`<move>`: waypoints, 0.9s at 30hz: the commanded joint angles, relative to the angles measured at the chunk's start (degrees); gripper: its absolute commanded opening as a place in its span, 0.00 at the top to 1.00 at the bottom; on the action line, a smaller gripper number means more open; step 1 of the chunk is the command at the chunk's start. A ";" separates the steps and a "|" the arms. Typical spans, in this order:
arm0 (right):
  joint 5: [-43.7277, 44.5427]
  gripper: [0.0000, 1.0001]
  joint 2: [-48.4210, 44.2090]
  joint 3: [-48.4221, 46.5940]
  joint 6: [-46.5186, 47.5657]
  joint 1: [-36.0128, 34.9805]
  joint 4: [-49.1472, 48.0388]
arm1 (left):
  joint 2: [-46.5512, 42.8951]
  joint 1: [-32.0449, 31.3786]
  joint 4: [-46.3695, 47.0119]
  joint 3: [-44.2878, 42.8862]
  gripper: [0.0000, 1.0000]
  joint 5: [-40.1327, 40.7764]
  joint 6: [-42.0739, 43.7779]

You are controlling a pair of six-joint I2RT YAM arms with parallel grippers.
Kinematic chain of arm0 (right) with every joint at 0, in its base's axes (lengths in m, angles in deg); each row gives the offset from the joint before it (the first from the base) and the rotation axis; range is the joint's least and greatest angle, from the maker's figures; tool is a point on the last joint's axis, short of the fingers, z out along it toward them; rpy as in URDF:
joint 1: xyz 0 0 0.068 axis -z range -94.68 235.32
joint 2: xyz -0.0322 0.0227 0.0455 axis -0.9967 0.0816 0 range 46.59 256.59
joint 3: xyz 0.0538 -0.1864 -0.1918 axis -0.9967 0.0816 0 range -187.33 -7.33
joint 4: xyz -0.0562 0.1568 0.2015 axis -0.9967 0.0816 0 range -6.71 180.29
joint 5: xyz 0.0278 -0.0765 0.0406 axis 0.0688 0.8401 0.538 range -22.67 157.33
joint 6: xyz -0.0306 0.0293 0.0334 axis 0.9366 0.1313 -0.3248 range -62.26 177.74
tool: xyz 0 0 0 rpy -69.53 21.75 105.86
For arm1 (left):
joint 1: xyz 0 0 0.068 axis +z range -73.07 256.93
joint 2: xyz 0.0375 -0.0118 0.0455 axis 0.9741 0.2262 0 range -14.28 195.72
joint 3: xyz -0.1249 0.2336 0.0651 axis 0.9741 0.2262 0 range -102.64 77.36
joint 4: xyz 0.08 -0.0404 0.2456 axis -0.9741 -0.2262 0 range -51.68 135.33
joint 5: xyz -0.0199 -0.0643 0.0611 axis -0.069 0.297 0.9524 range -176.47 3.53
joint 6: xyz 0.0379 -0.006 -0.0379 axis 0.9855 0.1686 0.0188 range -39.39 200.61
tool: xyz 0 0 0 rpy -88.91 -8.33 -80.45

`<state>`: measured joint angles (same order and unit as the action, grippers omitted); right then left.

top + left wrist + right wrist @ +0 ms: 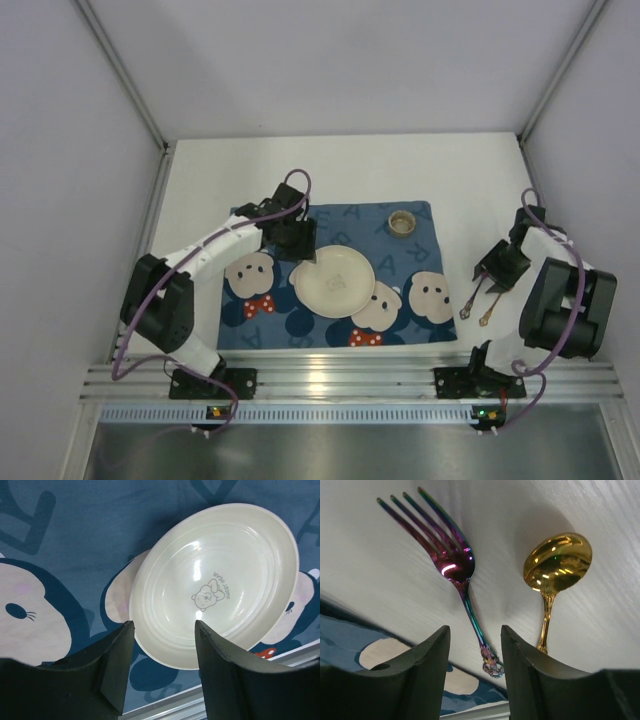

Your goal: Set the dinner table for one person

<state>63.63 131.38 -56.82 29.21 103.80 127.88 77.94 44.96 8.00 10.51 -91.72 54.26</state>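
Note:
The white dinner table (350,170) carries a blue placemat (330,225) printed with mouse faces. A cream plate (332,280) with a small bear print lies on the mat. My left gripper (303,252) is open and empty over the plate's far-left rim; in the left wrist view (164,630) the plate (215,580) lies just beyond the fingers. A rainbow fork (468,300) and a gold spoon (489,310) lie on the bare table right of the mat. My right gripper (488,280) is open above them, and the fork's handle (475,620) lies between its fingers; the spoon (557,562) is beside them.
A small round cup (402,221) stands on the mat's far right corner. Grey walls enclose the table on three sides. A ribbed metal rail (350,375) with both arm bases runs along the near edge.

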 commanded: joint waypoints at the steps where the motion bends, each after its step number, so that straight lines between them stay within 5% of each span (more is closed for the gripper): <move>1: 1.42 0.54 3.78 -0.16 1.37 -0.46 -4.69 | -4.94 -0.03 0.06 0.32 0.43 1.30 -2.29; 9: 6.60 0.59 8.62 -2.44 4.10 -0.55 -9.27 | -12.85 -0.11 -5.21 -0.65 0.43 3.75 -4.94; 19: 6.17 1.00 13.99 -5.34 4.45 -8.19 -10.85 | -15.94 -4.33 -5.65 -0.56 0.43 4.46 -8.81; 27: 1.43 1.00 7.34 -6.58 2.79 -12.41 -9.36 | -11.90 -11.80 -5.66 -7.15 0.42 7.02 -9.25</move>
<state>71.54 141.33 -63.27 34.43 93.22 124.74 64.70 34.91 1.47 7.12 -86.11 45.58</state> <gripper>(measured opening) 0.020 0.580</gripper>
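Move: The fork lies almost straight beneath the right hand, its middle about 1 cm farther out and some 2 cm below. The spoon lies about 4 cm back and 4 cm to the right of that hand; the cup is about 14 cm ahead and 18 cm to its left. From the left hand, the fork is some 41 cm to the right, 5 cm back and 8 cm lower. Right fingers sink 2 cm, pinch the fork's neck, shift it forward-left; left hand rises about 9 cm, drawing back. ##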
